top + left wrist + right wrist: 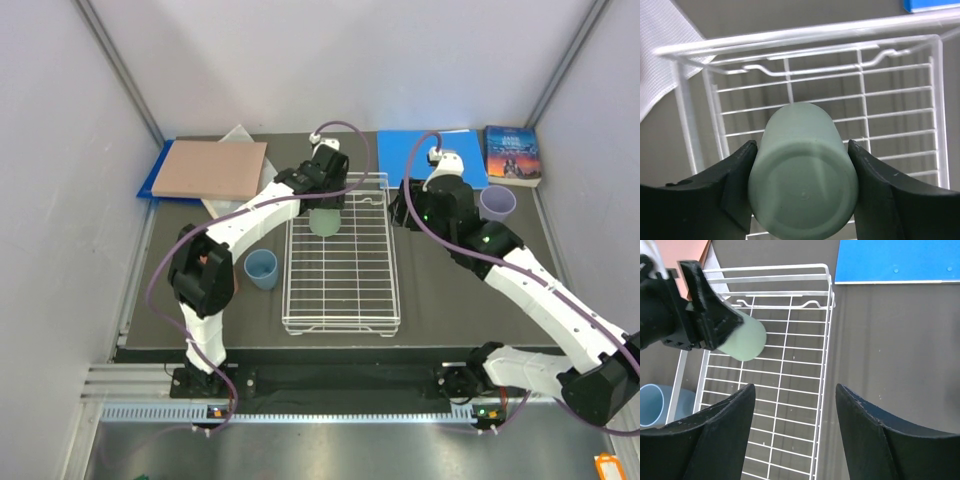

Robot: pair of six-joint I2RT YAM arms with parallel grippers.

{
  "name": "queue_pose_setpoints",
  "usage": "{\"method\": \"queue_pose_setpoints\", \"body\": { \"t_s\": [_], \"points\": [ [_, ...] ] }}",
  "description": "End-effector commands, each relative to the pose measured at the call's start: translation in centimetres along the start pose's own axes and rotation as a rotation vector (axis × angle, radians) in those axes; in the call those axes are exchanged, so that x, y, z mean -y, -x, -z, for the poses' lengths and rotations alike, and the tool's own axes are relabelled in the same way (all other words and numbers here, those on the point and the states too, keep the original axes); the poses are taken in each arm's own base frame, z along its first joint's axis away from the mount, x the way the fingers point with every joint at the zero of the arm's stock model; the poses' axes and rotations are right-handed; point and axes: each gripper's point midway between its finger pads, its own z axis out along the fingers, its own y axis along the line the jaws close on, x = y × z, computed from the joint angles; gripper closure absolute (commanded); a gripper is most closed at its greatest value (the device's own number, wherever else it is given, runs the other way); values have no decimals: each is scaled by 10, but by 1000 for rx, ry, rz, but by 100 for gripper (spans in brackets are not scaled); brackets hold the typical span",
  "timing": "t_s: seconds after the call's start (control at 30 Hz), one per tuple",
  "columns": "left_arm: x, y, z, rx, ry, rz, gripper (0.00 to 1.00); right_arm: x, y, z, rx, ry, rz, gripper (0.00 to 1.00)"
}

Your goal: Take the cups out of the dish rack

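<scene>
The white wire dish rack (pixel 340 300) lies in the middle of the table. A pale green cup (pixel 325 220) stands upside down at its far end, base toward the left wrist camera (pixel 802 185). My left gripper (pixel 802 150) is shut on this cup, with both pads against its sides. My right gripper (pixel 795 395) hangs open and empty over the rack's right edge (pixel 827 340), and from there the green cup (pixel 745 340) shows in the left fingers (pixel 710 315). A light blue cup (pixel 261 268) stands on the table left of the rack. A lilac cup (pixel 497 203) stands at the far right.
A blue folder (pixel 440 150) and a book (pixel 512 153) lie at the back right. A tan board (pixel 210 168) rests on another blue sheet at the back left, with white mesh (pixel 655 50) beside the rack's corner. Walls close in on both sides.
</scene>
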Motion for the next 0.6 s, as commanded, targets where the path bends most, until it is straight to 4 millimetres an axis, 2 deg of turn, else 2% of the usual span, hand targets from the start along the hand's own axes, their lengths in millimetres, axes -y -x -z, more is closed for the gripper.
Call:
{"method": "queue_pose_setpoints", "body": {
  "t_s": [0.0, 0.07, 0.13, 0.23, 0.33, 0.37, 0.43, 0.47, 0.53, 0.57],
  "points": [
    [-16, 33, 21, 104, 82, 23, 67, -2, 30, 4, 74, -2, 2, 35],
    [-23, 38, 29, 124, 108, 22, 88, -3, 29, 4, 71, 0, 2, 35],
    [-26, 43, 37, 138, 117, 28, 100, -4, 29, 4, 72, 6, -3, 35],
    [-31, 59, 61, 175, 129, 69, 100, -4, 31, 5, 79, 7, -7, 35],
    [-31, 87, 100, 259, 87, 132, 100, -6, 33, 6, 84, 13, -12, 35],
    [-33, 98, 120, 300, 61, 157, 100, -6, 35, 7, 89, 17, -15, 35],
    [-28, 113, 142, 352, 1, 212, 100, -9, 36, 8, 94, 29, -27, 35],
    [-29, 123, 165, 400, -41, 242, 100, -9, 36, 7, 92, 30, -33, 35],
    [-21, 130, 182, 443, -128, 301, 100, -11, 39, 8, 105, 36, -59, 34],
    [-26, 137, 203, 484, -170, 335, 100, -11, 37, 7, 105, 36, -69, 34]
  ]
}}
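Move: The left hand already has its fingers shut on the upturned green cup in the rack's far part; the cup's middle lies about 3 cm below the hand and 1 cm ahead. Out on the counter, the blue cup stands some 15 cm to this hand's left and 13 cm back, the coral cup about 26 cm left and 14 cm back, both roughly 8 cm lower. From the right hand the green cup lies some 16 cm left, 5 cm ahead and 12 cm below. Keeping its pinch on the green cup, the left hand first slides it about 3 cm to the left inside the rack, barely rising and rolling its left side up a few degrees. It then pulls sharply upward, some 14 cm above where it began, easing back about 2 cm and tipping the fingers up around 15 degrees, so that the held cup is drawn up off a second green cup nested beneath it. ##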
